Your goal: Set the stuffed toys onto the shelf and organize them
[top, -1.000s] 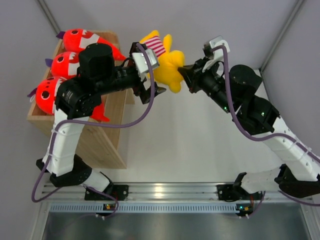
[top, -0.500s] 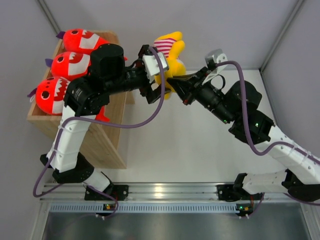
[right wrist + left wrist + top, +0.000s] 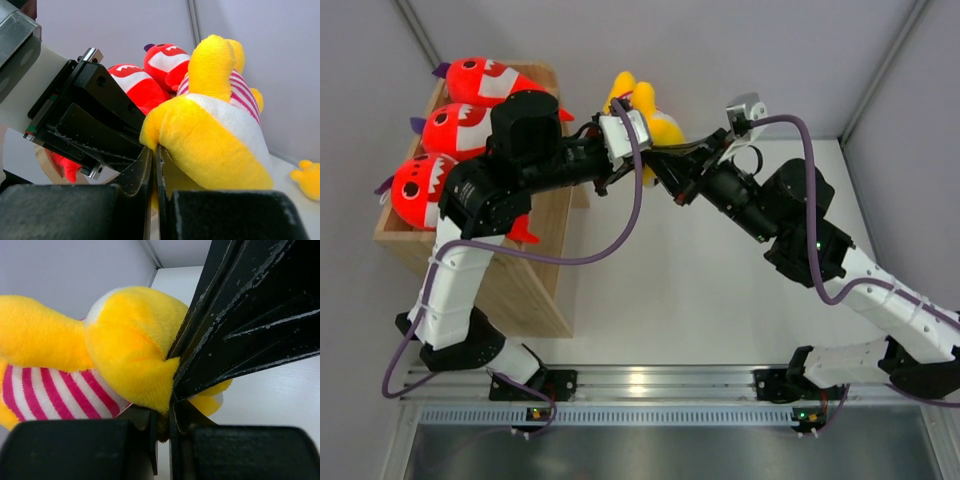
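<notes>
A yellow stuffed toy with red-white stripes hangs in the air just right of the shelf, held between both arms. My left gripper is shut on a fold of its yellow plush from the shelf side. My right gripper is shut on another thin fold of the same toy, its fingers pressed against the left gripper's. Three red sharks lie side by side on the shelf's top. Part of a second yellow toy shows low at the right edge of the right wrist view.
The wooden shelf stands at the left of the white table, its slab side facing the middle. Grey walls close in at the back and both sides. The arms' purple cables loop over the wrists.
My left gripper has gone from open to shut on the yellow toy. The right arm pushed the toy left and back toward the shelf, and the toy swung upright.
</notes>
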Robot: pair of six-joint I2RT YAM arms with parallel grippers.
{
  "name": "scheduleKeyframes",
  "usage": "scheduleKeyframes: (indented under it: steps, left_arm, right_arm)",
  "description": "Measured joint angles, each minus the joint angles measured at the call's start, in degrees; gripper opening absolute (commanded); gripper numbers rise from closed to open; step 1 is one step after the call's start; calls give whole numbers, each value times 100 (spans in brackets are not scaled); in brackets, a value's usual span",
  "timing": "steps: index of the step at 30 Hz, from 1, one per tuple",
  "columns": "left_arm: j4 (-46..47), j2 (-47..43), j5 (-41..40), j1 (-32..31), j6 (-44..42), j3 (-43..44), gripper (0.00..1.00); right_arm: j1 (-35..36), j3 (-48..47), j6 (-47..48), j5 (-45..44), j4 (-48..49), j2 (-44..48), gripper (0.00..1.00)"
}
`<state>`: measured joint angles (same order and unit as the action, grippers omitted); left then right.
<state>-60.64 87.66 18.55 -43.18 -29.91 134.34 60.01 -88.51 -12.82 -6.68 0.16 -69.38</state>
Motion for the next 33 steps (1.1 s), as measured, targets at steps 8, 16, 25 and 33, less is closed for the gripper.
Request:
scheduleKeyframes:
  steps: [8, 16, 25, 33]
  left_arm:
    - [-57, -205, 55, 39, -92, -426, 0]
    - [-210, -203, 981, -20, -411, -898, 0]
    - [-765, -269, 1963, -48, -964, -1335, 0]
    - [-1161, -289, 2638, -48, -1292, -1416, 0]
  right_arm:
    - [0, -205, 435, 638, -542, 118, 81]
    - [-1080, -776, 2702, 1963, -2618, 719, 99]
    - [-4227, -1443, 4546, 5132, -3969, 605, 99]
    - [-6245, -962, 3773, 8008, -2765, -999, 98]
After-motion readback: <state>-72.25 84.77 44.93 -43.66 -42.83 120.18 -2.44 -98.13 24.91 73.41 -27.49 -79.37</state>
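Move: Some 13 cm ahead, 36 cm to the left and 28 cm below the left hand is the shelf's open middle level. The nearest red toy on top lies about level ahead, 38 cm left and 10 cm lower; the middle red toy is 17 cm farther out than that one. For the right hand, the yellow toy left on the table lies roughly 48 cm ahead, 3 cm left and 49 cm below. Letting go of the yellow toy that both grippers hold, the right fingers spread wide; that hand draws off about 18 cm to the right, then swings some 12 cm forward and sinks 9 cm, towards the yellow toy on the table. The left hand keeps its pinch on the toy's head, lowers it 9 cm and brings it back 8 cm, turning about 30 degrees clockwise. ##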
